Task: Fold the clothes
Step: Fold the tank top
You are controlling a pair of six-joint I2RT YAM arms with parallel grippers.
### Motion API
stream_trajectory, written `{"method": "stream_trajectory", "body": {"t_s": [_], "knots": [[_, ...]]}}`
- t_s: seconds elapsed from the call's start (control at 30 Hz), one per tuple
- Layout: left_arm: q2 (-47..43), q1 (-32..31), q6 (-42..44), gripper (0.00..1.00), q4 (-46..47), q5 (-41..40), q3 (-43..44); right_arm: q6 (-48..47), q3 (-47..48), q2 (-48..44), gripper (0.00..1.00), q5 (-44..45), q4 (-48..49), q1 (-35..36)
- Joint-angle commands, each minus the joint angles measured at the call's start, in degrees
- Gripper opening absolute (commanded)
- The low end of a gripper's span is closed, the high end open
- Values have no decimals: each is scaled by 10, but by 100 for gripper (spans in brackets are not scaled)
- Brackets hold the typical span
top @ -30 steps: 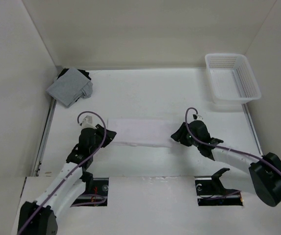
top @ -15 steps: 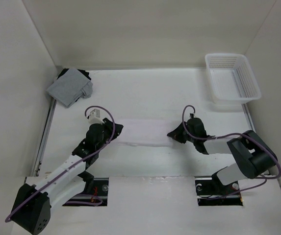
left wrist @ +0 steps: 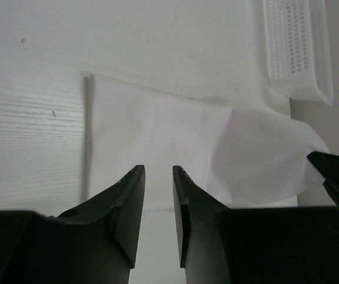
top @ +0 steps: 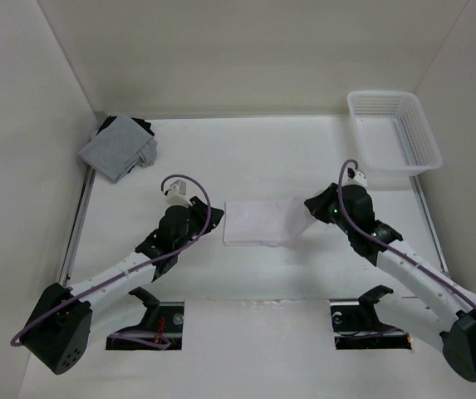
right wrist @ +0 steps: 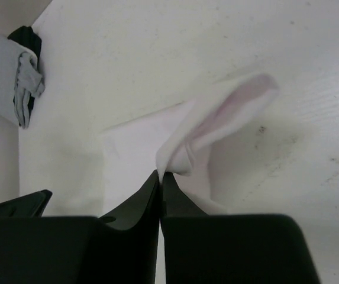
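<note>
The clothes [top: 257,223] are a thin white piece lying folded on the table's middle, also seen in the left wrist view [left wrist: 175,133]. My right gripper [top: 311,209] is shut on the right end of the clothes [right wrist: 216,115] and holds it raised in a curled flap above the table; in its own view the gripper [right wrist: 160,176] pinches a fabric corner. My left gripper [top: 214,218] stands at the left edge. Its jaws [left wrist: 158,173] are open a narrow gap over the near hem with nothing between them.
A white mesh basket [top: 394,131] stands at the back right, also in the left wrist view [left wrist: 299,47]. A grey folded garment on dark cloth [top: 119,148] lies in the back left corner. White walls close in the table.
The right gripper has shut on the clothes' right end and lifted it. The left arm has moved right, and the clothes now lie shorter, their left edge further right.
</note>
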Motion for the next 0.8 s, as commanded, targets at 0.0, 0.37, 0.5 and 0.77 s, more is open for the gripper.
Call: {"method": "stream_trajectory", "body": {"t_s": [0.0,0.37,0.5,0.77], "knots": [[-3,-1,-4,24,53,6,29,-79,101,46,5,71,-110,56],[-93,36,-11,26,34,35,-12,-75,365,347,9,140,-188,271],[-131,73,-14,27,17,56,-27,-62,451,448,24,146,-209,324],[-133,157,-7,27,-1,115,-20,-57,381,360,65,156,-143,346]]}}
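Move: Folded into a strip, the tank top's lying part has its middle about 15 cm to the right hand's left, 3 cm ahead and 14 cm below; the right hand still holds its raised right end. The open left gripper hovers near its left edge, some 22 cm left of the right hand, 1 cm back and slightly lower. The basket stands roughly 28 cm ahead and 26 cm right. From the left hand, the top's middle lies about 3 cm ahead, 10 cm right, 11 cm below. Sweeping about 22 cm left, the right hand carries the pinched end across the lying cloth, first rising a little, then sinking and drawing back slightly, while turning some 27 degrees counter-clockwise with its left side dipping. Near the left edge the fingers open wide and let go. Meanwhile the empty left hand rises about 5 cm, then moves left out of the way, its fingers tipping up slightly. ##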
